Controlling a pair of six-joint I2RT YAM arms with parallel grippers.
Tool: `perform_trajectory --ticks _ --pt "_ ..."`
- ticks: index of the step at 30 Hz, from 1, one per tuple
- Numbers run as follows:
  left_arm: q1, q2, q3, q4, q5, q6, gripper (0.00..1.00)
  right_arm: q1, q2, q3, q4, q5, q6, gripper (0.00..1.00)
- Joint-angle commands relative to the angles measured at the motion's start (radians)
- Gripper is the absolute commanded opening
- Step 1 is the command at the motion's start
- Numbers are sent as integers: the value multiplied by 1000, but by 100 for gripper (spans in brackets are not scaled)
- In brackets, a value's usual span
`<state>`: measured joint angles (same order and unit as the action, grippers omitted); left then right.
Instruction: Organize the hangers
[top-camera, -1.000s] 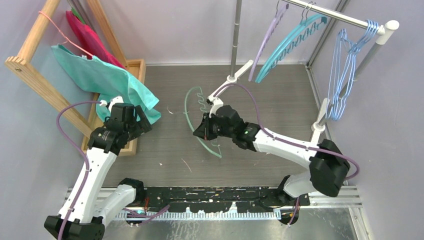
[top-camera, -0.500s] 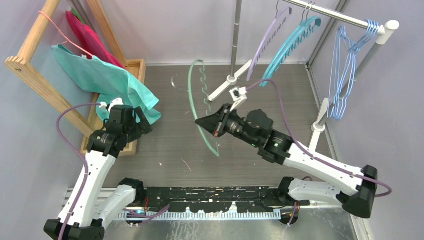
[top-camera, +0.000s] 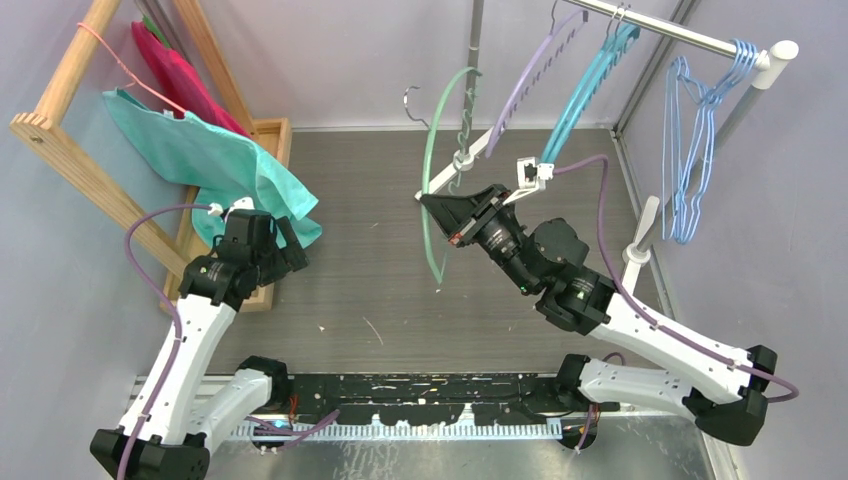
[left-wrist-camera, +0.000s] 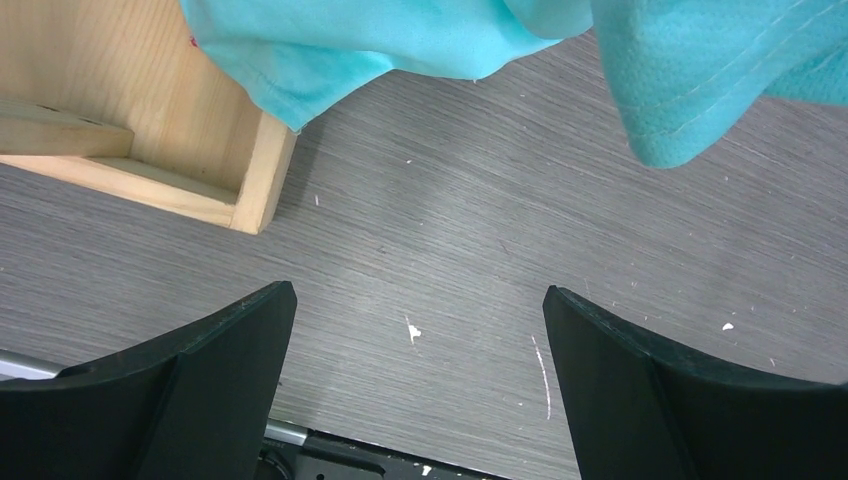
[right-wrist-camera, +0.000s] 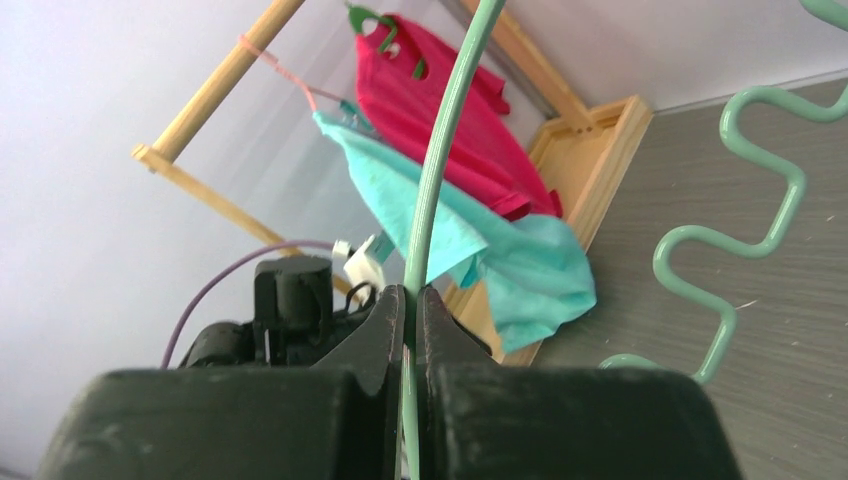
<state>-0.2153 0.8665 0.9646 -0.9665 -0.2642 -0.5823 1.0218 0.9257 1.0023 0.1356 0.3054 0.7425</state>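
My right gripper (top-camera: 434, 205) is shut on the thin arched top of a green hanger (top-camera: 428, 160) and holds it in the air, hook (top-camera: 412, 98) at the back. In the right wrist view the green arch (right-wrist-camera: 445, 150) runs up from between the pinched fingers (right-wrist-camera: 408, 300), with its zigzag bar (right-wrist-camera: 770, 170) to the right. A lilac hanger (top-camera: 525, 85), a teal hanger (top-camera: 585, 80) and several light-blue wire hangers (top-camera: 690, 150) hang on the silver rail (top-camera: 680, 35). My left gripper (left-wrist-camera: 418, 292) is open over bare table, holding nothing.
A wooden rack (top-camera: 70, 150) at the left carries a turquoise garment (top-camera: 200, 150), a red garment (top-camera: 180, 80) and a pink wire hanger (top-camera: 120, 60). The rail's upright pole (top-camera: 473, 60) stands just behind the green hanger. A wooden base corner (left-wrist-camera: 250, 190) lies near my left gripper.
My right arm has raised the green hanger off the table and carried it back and to the right, toward the rail. The left arm has stayed put.
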Motion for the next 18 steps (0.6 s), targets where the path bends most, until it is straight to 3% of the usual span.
perform_trajectory --ticks 1,6,18 --pt "5 -4 0 7 5 35 98 5 21 47 179 141 -58 1" --pt "5 -6 2 -1 4 39 98 -11 87 138 200 203 -118 1" --pt "5 -10 2 -1 9 51 98 -284 288 351 239 27 56 1"
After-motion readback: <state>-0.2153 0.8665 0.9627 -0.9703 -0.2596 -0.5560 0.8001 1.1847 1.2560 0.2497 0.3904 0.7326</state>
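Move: The green hanger is already in the right fingers; the free bit of rack rail it is bound for lies about 34 cm ahead, 19 cm to the right and 11 cm above that hand. Just beside that spot hangs the purple hanger, its middle some 32 cm ahead, 20 cm right and 3 cm below the hand; the turquoise hangers are about 28 cm ahead and 29 cm right, at similar height. From the left hand the rail spot is roughly 32 cm ahead, 46 cm right and 34 cm up. The green hanger, pinched by its curved rod, is carried forward about 10 cm towards the rail and the purple hanger by the right hand, level at first, then also rising some 6 cm as the hand speeds up. The wrist swings clockwise by nearly 20 degrees on the way, and the shut fingers keep their hold. ##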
